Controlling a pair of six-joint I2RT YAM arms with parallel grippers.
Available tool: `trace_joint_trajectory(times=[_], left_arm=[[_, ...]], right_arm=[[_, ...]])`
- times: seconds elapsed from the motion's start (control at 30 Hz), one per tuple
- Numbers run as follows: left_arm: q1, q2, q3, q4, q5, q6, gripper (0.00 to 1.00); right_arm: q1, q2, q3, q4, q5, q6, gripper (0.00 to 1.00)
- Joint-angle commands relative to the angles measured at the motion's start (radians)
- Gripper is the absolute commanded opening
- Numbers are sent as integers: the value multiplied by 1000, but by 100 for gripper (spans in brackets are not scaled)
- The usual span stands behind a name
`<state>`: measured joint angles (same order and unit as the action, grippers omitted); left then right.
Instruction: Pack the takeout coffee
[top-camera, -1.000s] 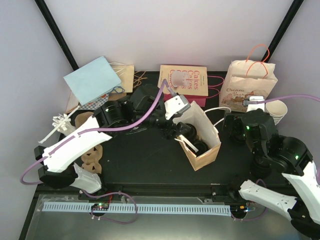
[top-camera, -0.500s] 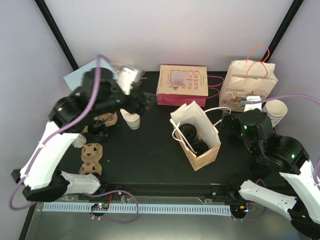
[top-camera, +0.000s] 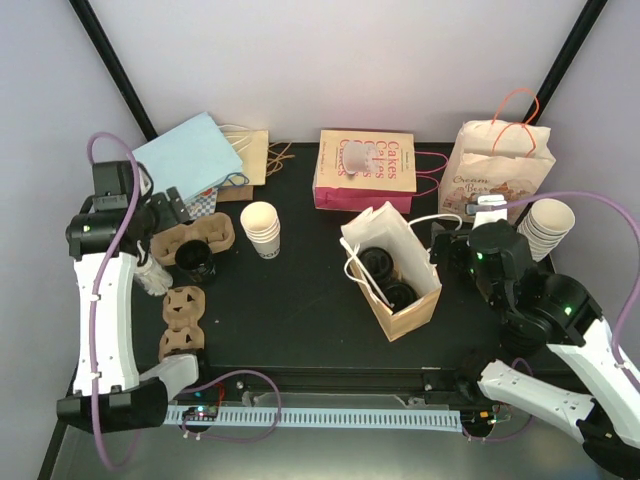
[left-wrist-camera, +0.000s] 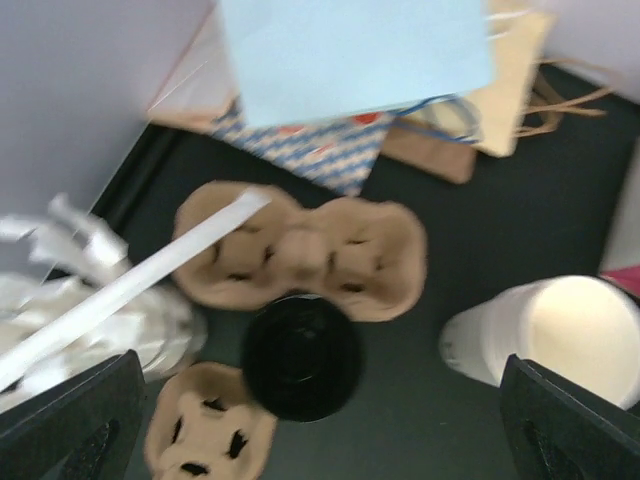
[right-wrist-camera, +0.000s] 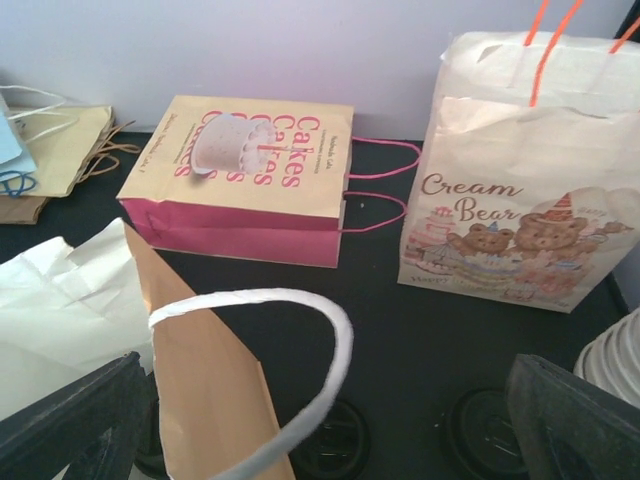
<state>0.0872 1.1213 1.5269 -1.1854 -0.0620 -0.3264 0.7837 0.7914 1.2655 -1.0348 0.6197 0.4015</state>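
Note:
Two black round lids (top-camera: 380, 262) show inside the open brown paper bag (top-camera: 412, 312) at mid-table; the cups under them are hidden. An open black cup stands against a brown pulp carrier (left-wrist-camera: 300, 250) at the far left, seen from above. My left gripper (left-wrist-camera: 320, 440) hangs open high over that cup and carrier, holding nothing. A stack of nested cream cups (top-camera: 262, 228) stands just right of it. My right gripper (right-wrist-camera: 325, 440) is open beside the bag's white handle (right-wrist-camera: 300, 320), empty. Two loose black lids (right-wrist-camera: 490, 430) lie on the mat below it.
A pink "Cakes" bag (top-camera: 365, 170) and a "Cream Bear" bag (top-camera: 495, 170) stand at the back. A light blue bag (top-camera: 190, 155) lies back left over flat paper bags. More carriers (top-camera: 180, 320) and white ribbon (left-wrist-camera: 120, 290) crowd the left edge. Another cup stack (top-camera: 550, 225) stands far right.
My left arm pulled back from the brown bag and swung to the far left, over the carriers, its jaws opening. The cream cup stack is uncovered. The right arm barely shifted.

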Motion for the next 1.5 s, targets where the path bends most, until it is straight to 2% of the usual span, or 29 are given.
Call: trace_joint_trajectory(times=[0.0,0.13,0.3,0.4,0.53,0.63,0.73,0.93,1.1,1.33,1.47], left_arm=[[90,-85,-104,116,-54,50,99],[91,-68,-101,98,-242,85,99],[77,-30,-79,95,-145,263,99],[63,-43,-138,168,-131,409,99],[56,-89,-255,294,-144,650,99],[53,-60,-250,271,-172,733,99],[27,-16,-249,240,-228,759,99],[-15,17,-311,298,-429,821,99],[-32,95,-278,290,-449,828,99],[-38,218,-271,331,-629,878,99],[-39,265,-256,340,-655,879,90]], right_arm=[[-5,-9,-38,87,-52,-10,100],[-5,-14,-54,124,-90,-22,100],[-5,0,-45,140,-136,-52,100],[-4,19,-16,131,-160,-62,100],[-5,32,33,97,-189,-55,100],[-4,27,46,88,-210,-60,100],[-4,31,55,75,-214,-65,100],[-5,24,83,54,-226,-65,100],[-5,25,105,35,-216,-69,100],[-5,46,144,7,-225,-75,100],[-5,69,194,-30,-236,-80,100]])
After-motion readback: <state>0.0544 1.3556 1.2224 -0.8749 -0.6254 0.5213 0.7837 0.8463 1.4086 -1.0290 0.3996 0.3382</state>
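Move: The straws in their clear cup stand about 12 cm to the left of the left hand, 5 cm ahead and 18 cm below. The black cup is some 8 cm ahead and 1 cm to the left, with the far cup carrier 14 cm ahead and 2 cm left, and the near carrier 6 cm back and 3 cm left. From the right hand, the open paper bag is about 9 cm left, 4 cm ahead and the straws some 66 cm left, 11 cm ahead, both well below. Down to the straw cup goes the left hand, sinking some 11 cm and shifting 8 cm left, first easing back slightly, then forward. It rolls its left side up by about 50 degrees and tips down, bringing its still-open fingers around a projecting straw end without visible contact. The right hand, open, slides 4 cm left towards the paper bag, then rises a little, turning slightly counter-clockwise. ##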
